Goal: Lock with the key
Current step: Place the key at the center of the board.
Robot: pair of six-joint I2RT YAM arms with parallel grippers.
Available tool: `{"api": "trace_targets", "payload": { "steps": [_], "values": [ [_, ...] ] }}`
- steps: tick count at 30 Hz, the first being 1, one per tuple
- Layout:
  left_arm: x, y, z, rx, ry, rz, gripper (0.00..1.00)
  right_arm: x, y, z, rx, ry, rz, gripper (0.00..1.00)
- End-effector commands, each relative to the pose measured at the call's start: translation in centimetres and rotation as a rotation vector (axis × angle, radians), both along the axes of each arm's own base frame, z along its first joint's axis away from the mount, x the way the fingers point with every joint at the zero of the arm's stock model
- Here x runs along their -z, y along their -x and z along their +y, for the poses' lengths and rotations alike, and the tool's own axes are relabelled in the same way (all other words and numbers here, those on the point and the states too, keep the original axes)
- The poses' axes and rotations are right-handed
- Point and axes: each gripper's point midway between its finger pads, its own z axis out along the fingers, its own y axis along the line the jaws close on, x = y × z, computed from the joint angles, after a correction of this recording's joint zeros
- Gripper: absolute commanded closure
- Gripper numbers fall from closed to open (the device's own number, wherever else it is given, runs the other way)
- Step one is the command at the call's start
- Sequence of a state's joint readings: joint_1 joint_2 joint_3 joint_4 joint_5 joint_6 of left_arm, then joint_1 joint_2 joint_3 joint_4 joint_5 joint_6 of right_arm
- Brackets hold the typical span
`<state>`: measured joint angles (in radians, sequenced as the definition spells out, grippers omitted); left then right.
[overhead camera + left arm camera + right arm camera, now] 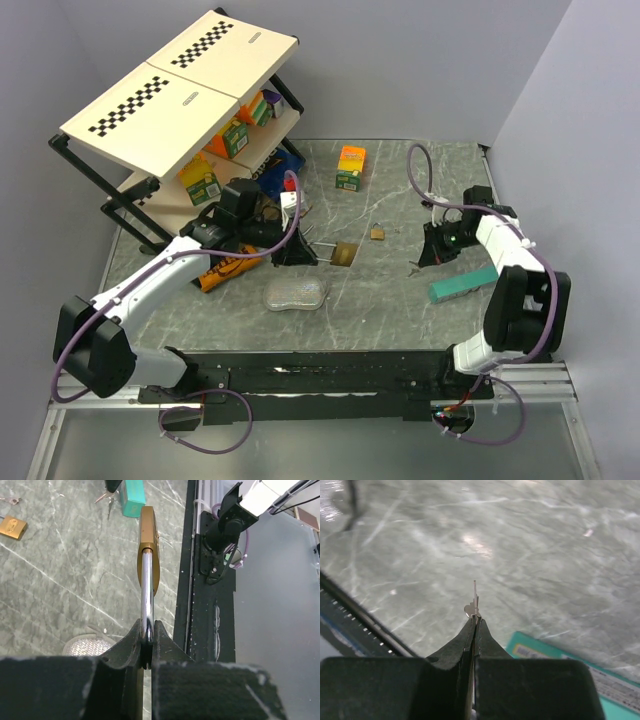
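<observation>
My left gripper (298, 250) is shut on the chrome shackle (146, 595) of a brass padlock (148, 545), holding it out level over the table; from above the padlock (346, 253) sits mid-table. The fingertips (159, 635) pinch the shackle's bend. My right gripper (428, 258) is shut on a small silver key (474, 605), whose blade sticks out past the closed tips just above the marble top. The key (413, 270) is to the right of the padlock, apart from it.
A second small brass padlock (378, 233) lies behind the gap between the grippers. A teal box (460, 287) lies by the right arm, a silvery pouch (296, 294) near the front, an orange-green box (350, 167) farther back, and a stocked shelf (180, 100) at the left.
</observation>
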<state>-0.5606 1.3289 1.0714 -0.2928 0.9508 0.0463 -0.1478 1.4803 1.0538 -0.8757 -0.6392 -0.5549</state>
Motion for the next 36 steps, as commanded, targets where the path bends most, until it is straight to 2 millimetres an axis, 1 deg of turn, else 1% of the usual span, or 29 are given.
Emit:
{"api": "trace_targets", "payload": {
  "steps": [1, 5, 6, 9, 13, 15, 17, 20, 23, 24, 26, 27, 28, 29, 30, 31, 32, 34, 35, 36],
  "values": [
    [-2.3, -0.1, -0.7, 0.045, 0.069, -0.112, 0.99, 2.4, -1.9, -1.7, 0.068, 0.074, 0.022, 1.00],
    [-1.9, -0.1, -0.8, 0.050, 0.065, -0.102, 0.99, 3.8, -2.6, -2.3, 0.081, 0.098, 0.060, 1.00],
    [-1.8, -0.1, -0.8, 0.052, 0.066, -0.101, 0.99, 4.5, -2.6, -2.6, 0.086, 0.108, 0.086, 1.00],
    [-1.7, -0.1, -0.8, 0.054, 0.061, -0.101, 0.99, 5.5, -2.8, -3.0, 0.092, 0.125, 0.114, 1.00],
    [-1.2, 0.1, -0.8, 0.061, 0.056, -0.083, 0.99, 6.0, -3.5, -3.4, 0.101, 0.138, 0.109, 1.00],
    [-1.0, 0.1, -0.9, 0.062, 0.057, -0.073, 0.99, 6.1, -4.1, -3.5, 0.104, 0.142, 0.098, 0.97],
    [-0.9, 0.1, -0.9, 0.061, 0.057, -0.073, 0.99, 5.9, -4.7, -3.6, 0.103, 0.143, 0.090, 0.96],
    [-0.7, 0.1, -1.0, 0.063, 0.051, -0.070, 0.99, 6.0, -4.9, -3.6, 0.097, 0.140, 0.091, 0.94],
    [-0.6, -0.1, -1.1, 0.064, 0.049, -0.069, 0.99, 6.2, -5.0, -3.6, 0.092, 0.139, 0.094, 0.89],
    [-0.8, -0.1, -1.1, 0.066, 0.050, -0.072, 0.99, 6.2, -4.9, -3.5, 0.087, 0.138, 0.098, 0.84],
    [-0.5, -0.1, -1.1, 0.065, 0.042, -0.067, 0.99, 6.0, -4.7, -3.5, 0.086, 0.132, 0.103, 0.75],
    [-0.4, -0.1, -1.2, 0.068, 0.040, -0.064, 0.99, 5.8, -4.7, -3.4, 0.087, 0.129, 0.097, 0.66],
    [-0.5, -0.1, -1.2, 0.070, 0.039, -0.069, 0.99, 5.5, -4.6, -3.2, 0.082, 0.124, 0.094, 0.62],
    [-0.3, 0.0, -1.3, 0.073, 0.034, -0.061, 0.99, 4.4, -4.8, -3.1, 0.083, 0.117, 0.062, 0.58],
    [-0.5, 0.0, -1.4, 0.076, 0.032, -0.057, 0.99, 3.6, -4.9, -2.8, 0.074, 0.102, 0.036, 0.47],
    [-0.5, 0.1, -1.4, 0.080, 0.030, -0.048, 0.99, 2.9, -5.0, -2.6, 0.067, 0.093, 0.009, 0.43],
    [-0.3, 0.2, -1.7, 0.085, 0.023, -0.033, 0.99, 1.4, -5.1, -2.5, 0.063, 0.089, -0.042, 0.38],
    [-0.4, 0.2, -1.9, 0.080, 0.014, -0.013, 0.99, -0.5, -5.2, -1.8, 0.034, 0.059, -0.101, 0.25],
    [-0.1, 0.3, -2.3, 0.086, 0.004, 0.006, 0.99, -2.0, -5.0, -1.6, 0.023, 0.058, -0.146, 0.23],
    [-0.5, 0.1, -2.6, 0.077, 0.000, 0.009, 0.99, -2.9, -4.9, -1.3, 0.002, 0.047, -0.180, 0.18]
  ]
}}
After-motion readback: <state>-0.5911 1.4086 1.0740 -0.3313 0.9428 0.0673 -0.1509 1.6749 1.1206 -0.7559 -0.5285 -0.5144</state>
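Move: My right hand holds the key; the bare patch of board it goes to lies about 4 cm ahead, 2 cm to the right and 8 cm down. From this hand the small padlock sits some 13 cm ahead and 9 cm left, a second key 13 cm ahead and 4 cm left, and the teal box level with it, 11 cm right; all lie low on the board. From my left hand the patch is roughly 10 cm ahead, 25 cm right and 22 cm down. I bring my right hand down about 7 cm while easing forward and a little right, the fingers tipping steeper, to set the key on the board between the teal box and the small padlock. Then I spread the fingers wide, let go of the key and lift nearly 3 cm. My left hand sinks slowly, some 3 cm, still gripping the big padlock by its shackle. ##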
